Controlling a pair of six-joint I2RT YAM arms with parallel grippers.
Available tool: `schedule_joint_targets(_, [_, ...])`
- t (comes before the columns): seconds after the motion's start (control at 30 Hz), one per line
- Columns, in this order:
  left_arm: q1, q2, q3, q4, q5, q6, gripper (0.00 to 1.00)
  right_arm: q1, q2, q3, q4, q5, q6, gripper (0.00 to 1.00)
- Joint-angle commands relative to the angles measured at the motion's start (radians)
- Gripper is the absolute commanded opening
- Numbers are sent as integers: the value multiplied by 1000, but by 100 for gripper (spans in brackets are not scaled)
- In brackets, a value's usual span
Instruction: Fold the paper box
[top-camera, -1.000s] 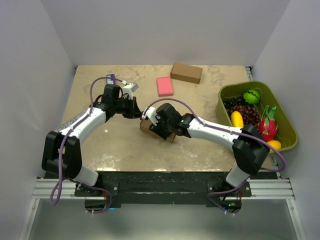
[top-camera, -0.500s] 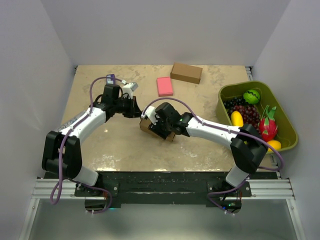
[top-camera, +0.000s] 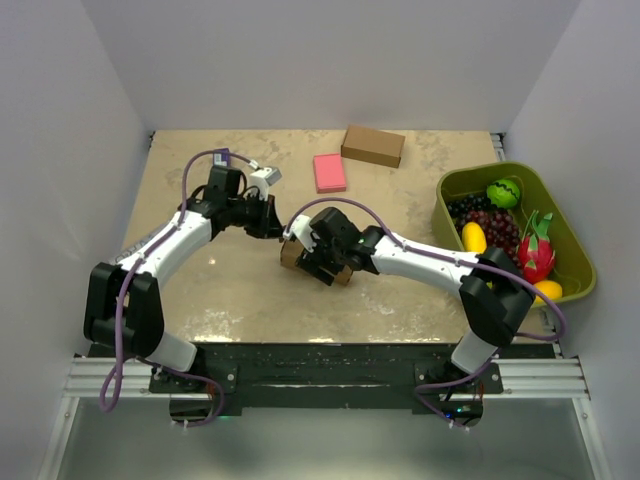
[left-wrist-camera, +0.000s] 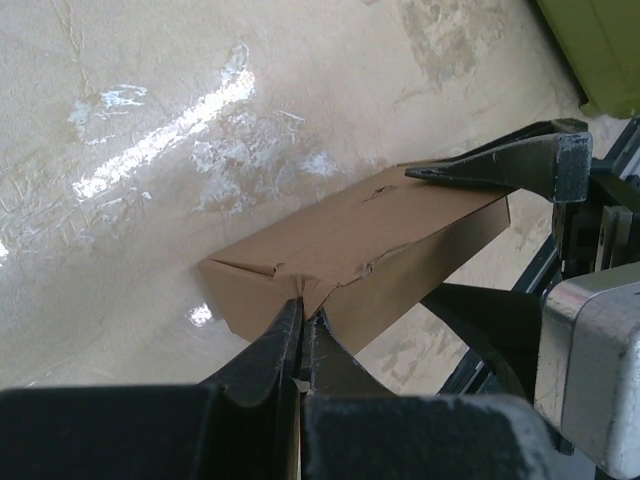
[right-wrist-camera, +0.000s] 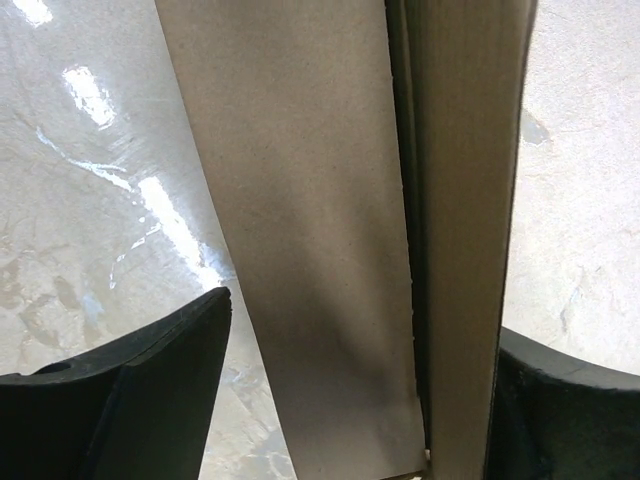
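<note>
The paper box (top-camera: 296, 253) is held up above the table's middle as a flattish brown carton, mostly under my right gripper (top-camera: 322, 258). In the right wrist view the box (right-wrist-camera: 320, 200) runs between the jaws of the right gripper (right-wrist-camera: 360, 315), which stands open. Its left finger (right-wrist-camera: 160, 390) is clear of the cardboard and the right finger (right-wrist-camera: 560, 410) is beside the box's edge. My left gripper (left-wrist-camera: 303, 312) is shut, its tips pinching the crumpled near edge of the box (left-wrist-camera: 370, 235). From above, the left gripper (top-camera: 272, 223) sits at the box's far left end.
A ready-made brown box (top-camera: 373, 146) and a pink block (top-camera: 329, 172) lie at the back. A green bin (top-camera: 448, 185) full of toy fruit stands at the right, and its corner (left-wrist-camera: 600, 50) also shows in the left wrist view.
My right gripper's jaws have opened wider around the paper box. The left gripper has stayed shut in the same place.
</note>
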Motion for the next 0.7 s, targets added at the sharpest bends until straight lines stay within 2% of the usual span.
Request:
schedule_joint_targets(0.0, [-16,-12,39,-30,49,22,0,3,7,-21,-30,-53,23,73])
schedule_joint_targets(0.2, [-30,-32,-31,102,146,-99,0,3,39,-12,-42,-54,18,56])
schedule_joint_targets(0.33, [-47,-61,-80,237,175,-211,0,1,58,-9,-47,-54,15,54])
schedule_joint_targets(0.43, [-54,-77,-102,274,177,-245,0,3,64,-6,-48,-54,15,53])
schedule_joint_targets(0.67, [-59,-104,-157,234,84,-197,0,3,67,-9,-42,-47,13,53])
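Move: The paper box's middle lies about 7 cm right of the left hand, 5 cm back and 4 cm below; that hand's shut fingertips are already at its left lid corner. The right hand straddles the box, middle about 1 cm to its left and 2 cm below. The pink box lies some 19 cm ahead of the right hand and 1 cm to its right, 7 cm lower. Right fingers close onto the paper box's sides; left, still shut at its corner, shifts about 1 cm right. ##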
